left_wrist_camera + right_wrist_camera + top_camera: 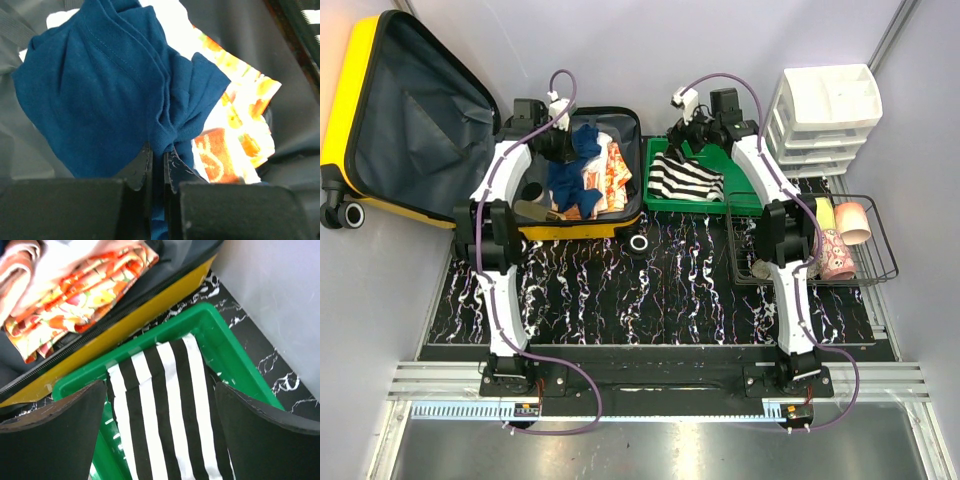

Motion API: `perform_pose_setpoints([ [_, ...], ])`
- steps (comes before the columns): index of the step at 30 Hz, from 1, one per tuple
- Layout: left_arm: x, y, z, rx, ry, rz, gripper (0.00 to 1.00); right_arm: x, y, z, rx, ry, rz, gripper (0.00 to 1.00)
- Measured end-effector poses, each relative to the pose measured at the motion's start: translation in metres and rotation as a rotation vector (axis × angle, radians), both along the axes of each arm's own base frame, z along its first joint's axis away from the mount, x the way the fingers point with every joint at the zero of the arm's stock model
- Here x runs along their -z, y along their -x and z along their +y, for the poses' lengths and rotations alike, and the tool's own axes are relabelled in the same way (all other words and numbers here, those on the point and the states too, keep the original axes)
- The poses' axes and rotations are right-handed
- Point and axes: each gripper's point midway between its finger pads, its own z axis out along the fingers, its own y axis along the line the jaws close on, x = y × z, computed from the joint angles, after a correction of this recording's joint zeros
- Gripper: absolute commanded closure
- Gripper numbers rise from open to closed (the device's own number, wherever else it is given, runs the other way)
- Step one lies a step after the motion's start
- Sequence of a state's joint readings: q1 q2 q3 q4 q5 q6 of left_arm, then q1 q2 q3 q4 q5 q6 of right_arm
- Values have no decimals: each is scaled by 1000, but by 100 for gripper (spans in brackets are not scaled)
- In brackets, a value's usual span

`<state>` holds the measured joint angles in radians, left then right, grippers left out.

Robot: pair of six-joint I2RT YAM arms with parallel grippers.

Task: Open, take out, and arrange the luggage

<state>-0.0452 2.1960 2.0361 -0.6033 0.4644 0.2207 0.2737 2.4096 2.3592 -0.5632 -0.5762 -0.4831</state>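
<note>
The yellow luggage (582, 231) lies open at the table's far left, its grey-lined lid (410, 110) leaning back. Inside it are a dark blue garment (575, 178) and an orange floral cloth (612, 168). My left gripper (563, 150) hangs over the case, shut on a bunched fold of the blue garment (100, 90), which is pinched between the fingertips of that gripper (159, 152). My right gripper (160, 390) stands wide open just above a black-and-white striped cloth (165, 405) lying in the green tray (225, 345); nothing sits between its fingers.
The green tray (705, 205) stands right of the suitcase. A white drawer unit (825, 110) is at the back right. A wire basket (882, 255) holding a pink cup (853, 222) and other small items sits beside the right arm. A beige item (530, 210) lies in the case's near-left corner.
</note>
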Motion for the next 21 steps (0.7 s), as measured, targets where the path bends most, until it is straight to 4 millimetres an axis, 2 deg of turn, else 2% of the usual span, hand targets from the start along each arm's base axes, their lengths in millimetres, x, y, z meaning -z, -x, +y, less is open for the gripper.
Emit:
perform_pose_setpoints([
  [4, -24, 7, -1, 50, 16, -44, 100, -19, -1, 9, -35, -57, -57, 0],
  [8, -64, 24, -11, 136, 22, -122, 100, -28, 6, 21, -119, -124, -133, 0],
  [10, -88, 36, -17, 184, 25, -167, 100, -30, 16, 26, -170, -155, -182, 0],
  [13, -120, 52, -30, 254, 30, -239, 100, -40, 28, 35, -267, -163, -323, 0],
  [17, -137, 69, -45, 326, 25, -275, 100, -62, 39, 58, -392, -136, -533, 0],
  [21, -134, 78, -59, 380, 24, -267, 100, -80, 56, 89, -495, -130, -686, 0],
])
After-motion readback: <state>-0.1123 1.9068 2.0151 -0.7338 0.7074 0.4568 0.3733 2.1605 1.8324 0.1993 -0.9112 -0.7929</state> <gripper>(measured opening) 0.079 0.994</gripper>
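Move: The left gripper is already shut on the blue garment, whose middle lies about 3 cm back and 3 cm below it; the green tray is some 31 cm to its right and 13 cm down, with the orange garment about 9 cm right and 6 cm back. From the empty right gripper, the blue garment is roughly 21 cm left, 6 cm back and 5 cm down, the orange garment 14 cm left and 8 cm back, and the striped shirt 6 cm back, 4 cm right and 15 cm below. Lift the left gripper about 13 cm with the blue garment still pinched, drawing it some 8 cm back and 6 cm right while turning clockwise about 20 degrees and tipping the fingers up. Meanwhile swing the wide-open right gripper left, up and a little back over the suitcase's edge towards the blue garment, its fingers tipping up and turning counter-clockwise, without closing. ##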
